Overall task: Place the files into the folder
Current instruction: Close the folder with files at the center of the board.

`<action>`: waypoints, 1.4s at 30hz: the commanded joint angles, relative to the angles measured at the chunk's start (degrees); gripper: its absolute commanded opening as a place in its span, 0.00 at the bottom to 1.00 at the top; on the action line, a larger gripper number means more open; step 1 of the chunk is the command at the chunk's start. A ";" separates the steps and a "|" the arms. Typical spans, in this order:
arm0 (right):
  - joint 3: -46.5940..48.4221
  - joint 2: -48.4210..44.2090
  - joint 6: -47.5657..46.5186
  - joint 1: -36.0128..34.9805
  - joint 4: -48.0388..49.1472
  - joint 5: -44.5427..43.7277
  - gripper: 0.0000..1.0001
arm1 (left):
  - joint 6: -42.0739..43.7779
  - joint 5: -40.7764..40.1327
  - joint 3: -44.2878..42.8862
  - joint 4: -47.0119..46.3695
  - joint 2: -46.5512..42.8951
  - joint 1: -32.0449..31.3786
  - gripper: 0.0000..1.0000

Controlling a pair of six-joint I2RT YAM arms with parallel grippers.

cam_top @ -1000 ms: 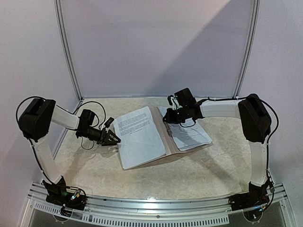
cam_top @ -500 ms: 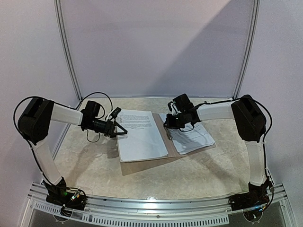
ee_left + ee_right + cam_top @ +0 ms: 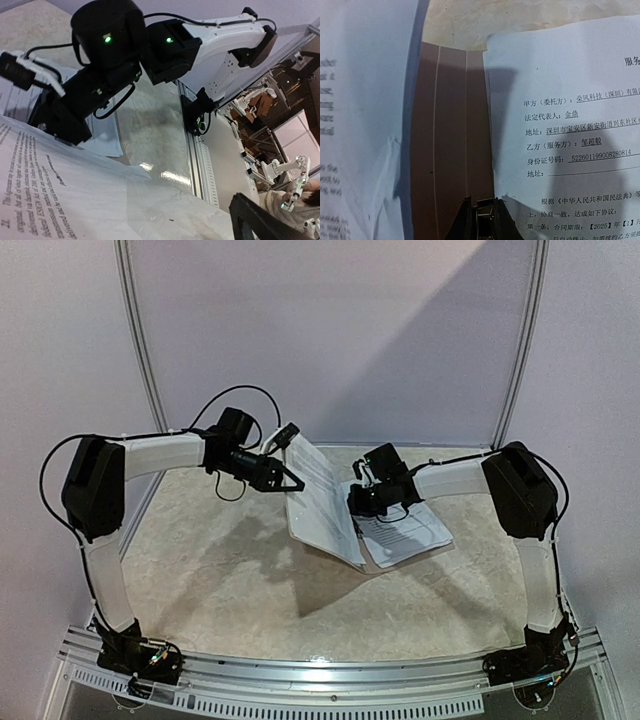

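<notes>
The tan folder (image 3: 358,540) lies open mid-table. Its left leaf, with a printed file (image 3: 322,502) on it, stands steeply tilted toward the right leaf, where another file (image 3: 408,530) lies flat. My left gripper (image 3: 292,480) is raised at that leaf's upper left edge, jaws wide; the left wrist view shows one finger (image 3: 250,220) and the sheet (image 3: 50,190) close by. My right gripper (image 3: 362,505) presses down on the spine. In the right wrist view its jaws (image 3: 482,217) are closed with a small metal clip between them on the brown spine (image 3: 450,125), files (image 3: 570,125) either side.
Metal posts (image 3: 140,340) (image 3: 520,340) and white walls enclose the back. An aluminium rail (image 3: 330,680) runs along the near edge by the arm bases. The beige table top (image 3: 220,570) shows left of the folder.
My left gripper rose and moved right and back, and its jaws widened. The folder's left leaf with its sheet swung from nearly flat to steeply tilted. The right gripper stayed on the spine.
</notes>
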State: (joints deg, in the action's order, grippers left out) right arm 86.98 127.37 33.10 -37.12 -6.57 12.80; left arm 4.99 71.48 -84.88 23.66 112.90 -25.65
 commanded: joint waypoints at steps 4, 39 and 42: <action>0.78 2.48 5.63 -2.10 1.37 9.72 0.21 | 4.32 -7.75 -12.55 2.81 3.98 -4.12 0.99; -21.22 -42.67 -15.55 29.29 -37.87 -9.18 0.42 | 17.54 -24.02 -61.57 15.34 27.75 -33.68 1.00; -23.59 -44.06 -15.38 29.30 -38.07 -5.51 0.42 | 26.09 -32.75 -55.64 15.87 20.08 -36.36 1.00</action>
State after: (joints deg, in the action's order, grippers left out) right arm 65.98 86.11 20.03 -7.73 -40.84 4.54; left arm 19.55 48.73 -140.94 35.55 142.93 -57.87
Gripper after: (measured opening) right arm 0.421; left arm 0.995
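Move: The folder's raised cover, with its files, has its middle about 7 cm right of the left hand, level with it fore and aft, and 8 cm below. The files on the right-hand half lie some 26 cm right, a centimetre back and 18 below; the metal clip on the spine is about 13 right, 1 ahead and 17 below. From the right hand, gripping that clip directly beneath it, the cover's middle is roughly 6 left, 5 back and 7 up. The folder's raised cover is swung over to the right by the wide-open left hand, its lower finger beneath the cover: first about 5 cm right, up and forward, then sweeping right and back to some 26 cm right in all, wrist rolling about 35 degrees and turning clockwise. The right hand opens partway off the clip, eases left and back, then withdraws far right and up. ##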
